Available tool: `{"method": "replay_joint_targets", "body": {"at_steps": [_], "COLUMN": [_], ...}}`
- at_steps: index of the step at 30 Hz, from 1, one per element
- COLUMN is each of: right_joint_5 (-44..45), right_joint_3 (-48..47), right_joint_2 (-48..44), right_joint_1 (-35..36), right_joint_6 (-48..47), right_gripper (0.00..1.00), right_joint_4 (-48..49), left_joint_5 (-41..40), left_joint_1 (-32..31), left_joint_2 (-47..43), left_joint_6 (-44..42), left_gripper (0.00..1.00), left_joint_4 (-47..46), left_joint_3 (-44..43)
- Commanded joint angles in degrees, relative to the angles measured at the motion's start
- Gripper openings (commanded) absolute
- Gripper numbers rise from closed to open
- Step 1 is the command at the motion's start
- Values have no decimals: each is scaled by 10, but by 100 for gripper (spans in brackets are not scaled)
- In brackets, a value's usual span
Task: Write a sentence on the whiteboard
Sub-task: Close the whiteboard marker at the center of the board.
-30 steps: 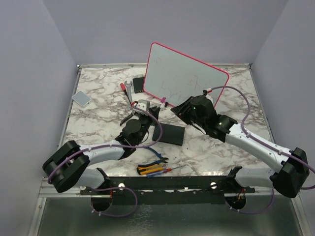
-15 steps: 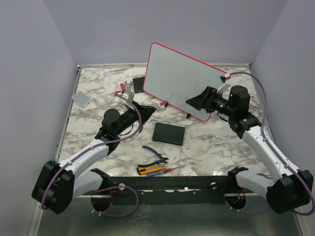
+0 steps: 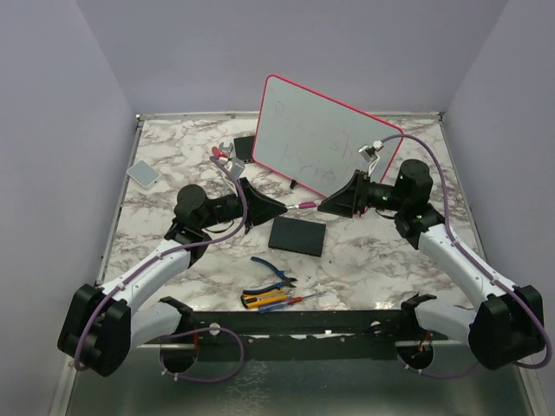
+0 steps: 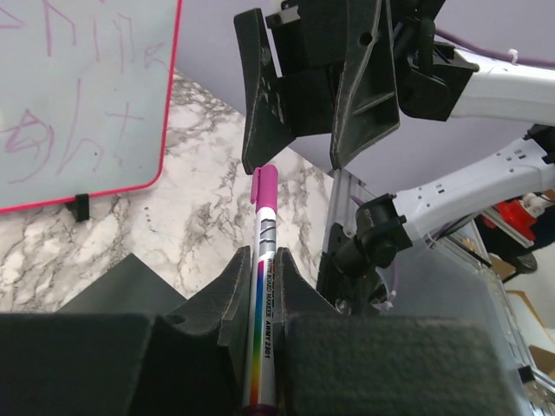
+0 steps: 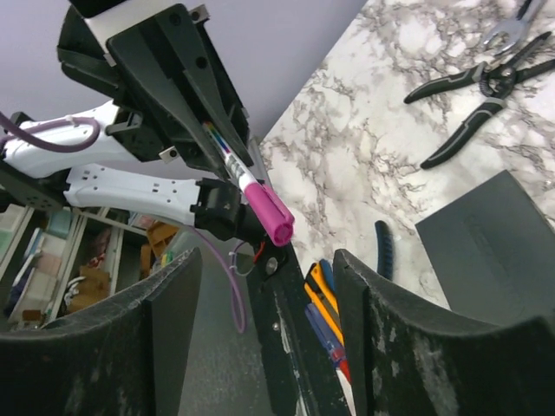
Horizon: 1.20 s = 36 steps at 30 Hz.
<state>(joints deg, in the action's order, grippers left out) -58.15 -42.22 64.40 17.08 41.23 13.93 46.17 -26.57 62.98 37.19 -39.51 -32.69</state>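
Observation:
The whiteboard (image 3: pixel 325 139), pale with a pink-red frame, leans tilted at the back of the table and also shows in the left wrist view (image 4: pixel 78 95). Faint pinkish lettering, the sentence (image 3: pixel 303 143), runs across it (image 4: pixel 61 139). My left gripper (image 3: pixel 277 208) is shut on a whiteboard marker (image 4: pixel 263 286), whose pink cap (image 3: pixel 305 205) points at my right gripper (image 3: pixel 323 206). The right gripper is open, its jaws facing the cap a short way off, not touching it. The right wrist view shows the cap (image 5: pixel 270 217) between and beyond my right fingertips (image 5: pixel 351 269).
A flat black slab (image 3: pixel 297 235) lies below the two grippers. Pliers (image 3: pixel 273 270) and screwdrivers (image 3: pixel 273 299) lie near the front edge. A grey pad (image 3: pixel 143 172) sits at the left, and a wrench (image 3: pixel 227 152) and a black square (image 3: pixel 245 147) beside the board.
My right gripper has come away from the board, rising a little, to face the left gripper. My left gripper has swung right with the marker, its cap now pointing at the right jaws.

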Motion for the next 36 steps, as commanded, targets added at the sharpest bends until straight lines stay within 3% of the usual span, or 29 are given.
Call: {"method": "replay_joint_targets", "body": {"at_steps": [1, 17, 27, 30, 34, 36], "right_joint_5": [-33, -60, -64, -64, -64, -65], "right_joint_3": [-7, -7, -6, -5, -5, -3], "right_joint_2": [10, 41, 43, 42, 39, 37], "right_joint_1": [21, 54, 63, 64, 66, 68], "right_joint_6": [22, 80, 76, 75, 73, 72], "right_gripper": [62, 46, 37, 29, 4, 0], "right_joint_4": [49, 129, 122, 121, 125, 129], "left_joint_5": [59, 73, 68, 67, 75, 78], "left_joint_1": [4, 3, 3, 3, 3, 2], "left_joint_2": [6, 1, -5, -6, -6, -5], "left_joint_6": [17, 30, 32, 33, 37, 37], "left_gripper": [0, 0, 0, 0, 0, 0], "left_joint_4": [-18, -31, -33, -34, -36, -37], "left_joint_3": [-17, -19, -19, -18, -19, -19]}}
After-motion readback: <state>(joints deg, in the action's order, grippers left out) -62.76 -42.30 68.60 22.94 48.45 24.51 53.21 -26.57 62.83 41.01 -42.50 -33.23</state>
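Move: The left hand holds the whiteboard marker across the table, pointing right; its pink cap is about 7 cm to that hand's right, 1 cm ahead and 1 cm up. From the right hand, with its fingers still open, the cap lies roughly 5 cm to the left, 1 cm ahead and level in height. Some 26 cm below the right hand, the black notebook is about 6 cm ahead and 7 cm left, the blue pliers about 6 cm back and 13 cm left. The right hand travels about 3 cm left and 2.5 cm back, rising 1 cm and turning some 10 degrees counter-clockwise, to bring its open fingers around the outer end of the pink cap, then stops there while the fingers finish closing and pinch it. The left hand keeps its grip on the marker and drifts about 2.5 cm back and 1 cm up, turning slightly clockwise, so that the marker lines up with the right hand. ##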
